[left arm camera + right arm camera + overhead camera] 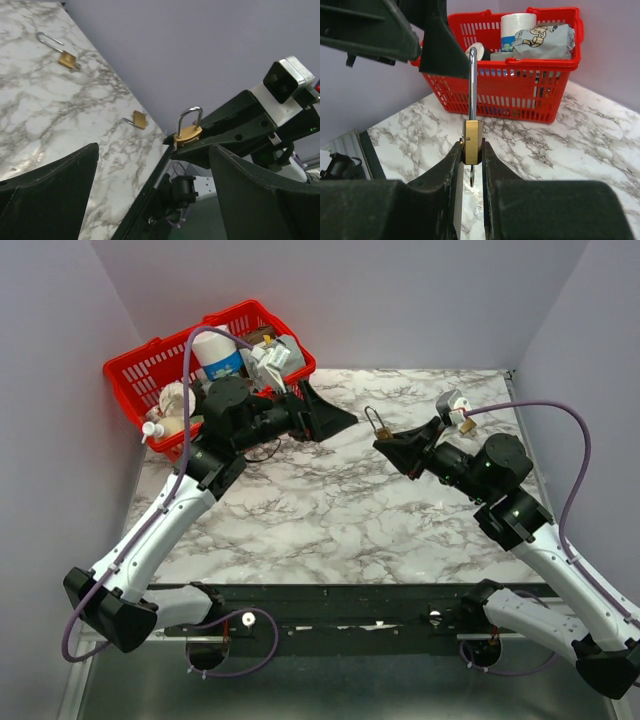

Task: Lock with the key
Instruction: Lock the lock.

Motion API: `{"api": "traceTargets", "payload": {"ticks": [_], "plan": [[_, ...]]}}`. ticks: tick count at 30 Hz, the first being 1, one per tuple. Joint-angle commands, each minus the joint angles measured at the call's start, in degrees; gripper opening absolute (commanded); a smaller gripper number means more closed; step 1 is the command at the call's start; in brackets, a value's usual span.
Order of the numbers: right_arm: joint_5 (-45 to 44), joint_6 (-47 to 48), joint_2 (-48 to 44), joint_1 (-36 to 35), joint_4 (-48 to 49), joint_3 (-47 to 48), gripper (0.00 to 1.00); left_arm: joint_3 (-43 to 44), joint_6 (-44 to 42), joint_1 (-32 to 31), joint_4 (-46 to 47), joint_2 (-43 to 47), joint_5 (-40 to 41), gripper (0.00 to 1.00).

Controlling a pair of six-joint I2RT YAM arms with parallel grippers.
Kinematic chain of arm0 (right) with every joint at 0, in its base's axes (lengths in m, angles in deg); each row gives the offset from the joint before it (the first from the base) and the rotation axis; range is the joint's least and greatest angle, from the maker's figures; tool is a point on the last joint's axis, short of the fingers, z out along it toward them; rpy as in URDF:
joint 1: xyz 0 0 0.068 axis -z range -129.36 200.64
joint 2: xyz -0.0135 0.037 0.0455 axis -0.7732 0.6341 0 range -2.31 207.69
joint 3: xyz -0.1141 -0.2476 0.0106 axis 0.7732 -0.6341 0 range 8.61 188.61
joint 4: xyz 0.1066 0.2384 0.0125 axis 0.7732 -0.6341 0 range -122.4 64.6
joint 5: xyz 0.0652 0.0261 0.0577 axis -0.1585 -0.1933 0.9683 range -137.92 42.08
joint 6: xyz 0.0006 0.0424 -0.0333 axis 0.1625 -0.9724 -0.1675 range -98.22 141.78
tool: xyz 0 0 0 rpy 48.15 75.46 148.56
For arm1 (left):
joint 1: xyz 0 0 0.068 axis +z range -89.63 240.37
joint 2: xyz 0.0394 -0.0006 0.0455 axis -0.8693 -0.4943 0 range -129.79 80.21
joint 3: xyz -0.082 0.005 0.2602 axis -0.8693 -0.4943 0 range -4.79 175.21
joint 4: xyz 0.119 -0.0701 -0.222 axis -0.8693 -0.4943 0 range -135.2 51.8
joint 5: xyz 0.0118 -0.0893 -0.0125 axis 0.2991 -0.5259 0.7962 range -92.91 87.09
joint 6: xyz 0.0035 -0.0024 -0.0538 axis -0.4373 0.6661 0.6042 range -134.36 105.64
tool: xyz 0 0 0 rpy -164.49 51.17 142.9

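My right gripper (388, 447) is shut on the brass body of a small padlock (378, 426), held above the table with its steel shackle pointing up. In the right wrist view the padlock (471, 135) sits between the fingers (442, 175), and a key (471, 177) hangs from its underside. My left gripper (335, 420) is open and empty, just left of the padlock and facing it. In the left wrist view the held padlock (189, 131) shows beyond the wide-open fingers (50, 190).
A red basket (140, 375) with bottles and packets stands at the back left; it also shows in the right wrist view (510, 95). Two more brass padlocks (65, 57) (137, 120) lie on the marble table (330, 520) near the right wall.
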Motion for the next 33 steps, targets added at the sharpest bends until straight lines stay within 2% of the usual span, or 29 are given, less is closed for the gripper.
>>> {"api": "traceTargets", "payload": {"ticks": [1, 5, 10, 17, 19, 21, 30, 33], "plan": [[-3.9, -1.7, -1.1, 0.0, 4.8, -2.0, 0.01, 2.1, 4.1, -5.8, 1.6, -1.9, 8.0, 0.99], [-3.9, -1.5, -0.9, 0.0, 4.2, -1.9, 0.01, 1.6, 9.1, -7.4, 2.0, -4.7, 8.8, 0.99], [-3.3, -1.6, -0.2, 0.0, 3.9, -1.9, 0.01, 1.2, 8.7, -10.9, 4.7, -5.7, 9.4, 0.84], [-4.0, -0.7, 0.2, -0.5, 3.6, -2.4, 0.01, 1.2, 10.8, -12.3, 5.8, -7.0, 9.9, 0.74], [-4.5, -0.6, 0.0, -0.7, 3.4, -2.5, 0.01, 1.1, 11.1, -12.9, 6.9, -7.2, 9.7, 0.66], [-5.3, -0.3, 0.0, -0.8, 3.4, -2.6, 0.01, 0.4, 12.0, -13.2, 7.4, -7.2, 9.9, 0.63], [-6.6, 0.1, 0.4, -1.3, 3.5, -2.8, 0.01, 0.0, 13.6, -14.7, 7.7, -8.4, 10.8, 0.63], [-7.5, 0.6, 0.7, -1.4, 3.5, -2.7, 0.01, 0.0, 14.0, -14.7, 7.2, -8.7, 11.1, 0.59]]}}
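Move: In the right fingers the gold padlock is already held at the tips, about 1 cm ahead and 1 cm left of that hand, shackle sticking out. From the wide-open left hand that lock lies some 9 cm to the right and 2 cm back, at about its height. The red basket stands some 26 cm left of the left hand, 18 cm ahead and 30 cm below; another padlock lies on the table about 20 cm ahead, 18 cm right and 36 cm below the right hand. Sweeping about 8 cm to the right, fast at first and then creeping, with some 2 cm of drift back and down, the left hand brings its fingers up on either side of the held lock. It tips about 10 degrees and closes from wide open to roughly two thirds; a firm touch can't be seen. The right hand keeps its grip and eases about 2 cm down and 1 cm forward. ##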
